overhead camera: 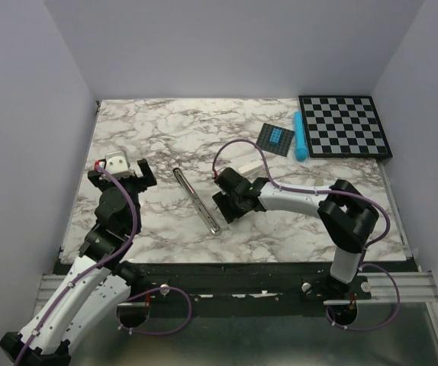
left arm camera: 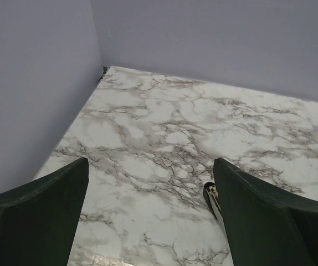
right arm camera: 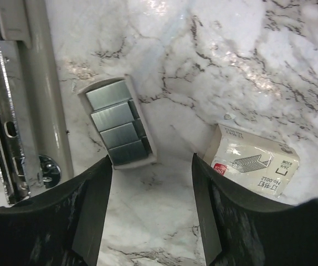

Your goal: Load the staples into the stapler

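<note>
The stapler [overhead camera: 196, 200] lies opened out flat on the marble table, a long thin black and silver bar. Its silver channel [right arm camera: 15, 100] runs down the left of the right wrist view. Beside it sits a small white tray of staples [right arm camera: 117, 122], holding several grey strips. The white staple box [right arm camera: 256, 160] lies to the right. My right gripper [right arm camera: 150, 210] hovers low over bare marble between tray and box, open, with nothing between its fingers. My left gripper [left arm camera: 150, 216] is open wide and empty at the table's left, with the stapler lying well clear to its right.
A checkerboard [overhead camera: 345, 126] lies at the back right, with a blue cylinder [overhead camera: 300, 136] and a dark card with a blue square [overhead camera: 275, 139] beside it. A white oblong piece [overhead camera: 253, 166] lies just behind my right gripper [overhead camera: 223, 200]. Grey walls enclose the table [overhead camera: 165, 130].
</note>
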Robot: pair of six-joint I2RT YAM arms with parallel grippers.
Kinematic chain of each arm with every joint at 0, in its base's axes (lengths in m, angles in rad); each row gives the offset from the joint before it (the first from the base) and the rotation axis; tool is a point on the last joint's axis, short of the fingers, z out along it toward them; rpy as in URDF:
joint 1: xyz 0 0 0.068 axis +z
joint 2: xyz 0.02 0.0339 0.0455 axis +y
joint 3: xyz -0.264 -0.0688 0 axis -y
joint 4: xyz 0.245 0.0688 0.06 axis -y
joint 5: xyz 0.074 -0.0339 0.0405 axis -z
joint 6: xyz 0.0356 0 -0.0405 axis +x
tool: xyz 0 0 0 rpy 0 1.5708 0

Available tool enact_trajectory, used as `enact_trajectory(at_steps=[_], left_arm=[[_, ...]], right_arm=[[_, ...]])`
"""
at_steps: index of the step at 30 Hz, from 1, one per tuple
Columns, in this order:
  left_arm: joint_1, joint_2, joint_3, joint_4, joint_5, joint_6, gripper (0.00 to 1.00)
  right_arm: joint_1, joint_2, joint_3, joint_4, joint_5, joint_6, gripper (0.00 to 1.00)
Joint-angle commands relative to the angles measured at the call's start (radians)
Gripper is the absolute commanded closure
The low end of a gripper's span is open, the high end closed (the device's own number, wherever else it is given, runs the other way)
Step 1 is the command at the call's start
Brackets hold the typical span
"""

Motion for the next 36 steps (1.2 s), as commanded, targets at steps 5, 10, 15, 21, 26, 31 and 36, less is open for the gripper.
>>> enact_trajectory(at_steps=[5,10,15,21,26,31,36], left_arm=[[0.006,0.001,0.0,0.003,0.02,-0.014,0.01],[0.006,0.001,0.0,0.002,0.021,-0.014,0.01],[0.006,-0.002,0.002,0.0,0.02,-0.014,0.01],[0.006,-0.003,0.002,0.0,0.024,-0.014,0.01],[0.007,-0.005,0.002,0.0,0.02,-0.014,0.01],[0.007,-0.006,0.002,0.002,0.02,-0.014,0.01],[0.007,-0.006,0.0,0.005,0.018,-0.014,0.01]], right_arm=[[-0.042,-0.02,-0.018,0.013,0.12,-0.01,0.35],[-0.069,-0.014,-0.003,0.028,0.142,-0.022,0.35],[-0.068,-0.078,0.002,0.016,0.094,-0.034,0.35],[-0.069,-0.138,0.023,-0.005,-0.047,-0.076,0.38],[-0.066,-0.086,0.078,-0.03,-0.111,-0.085,0.49],[-0.049,-0.032,0.141,-0.05,-0.118,-0.094,0.54],[-0.039,0.038,0.203,-0.097,-0.15,-0.093,0.59]])
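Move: The small open tray of staples lies just off my right fingertips, about 3 cm to the left, 2 cm ahead and 1 cm lower, its near end between my fingers. The open stapler lies beyond it, its middle some 9 cm left and 3 cm ahead; the white staple box is about 5 cm right and 3 cm ahead. For my idle left hand the tray is roughly 23 cm to the right, level fore and aft, 28 cm down. Keeping low over the table, I sweep my right hand forward and right about 5 cm, the left finger pushing the tray's near end round and the right finger shoving the staple box. Then I lift about 6 cm, swing left some 5 cm back over the tray and sink a little at the end, drawing my fingers closer together. ##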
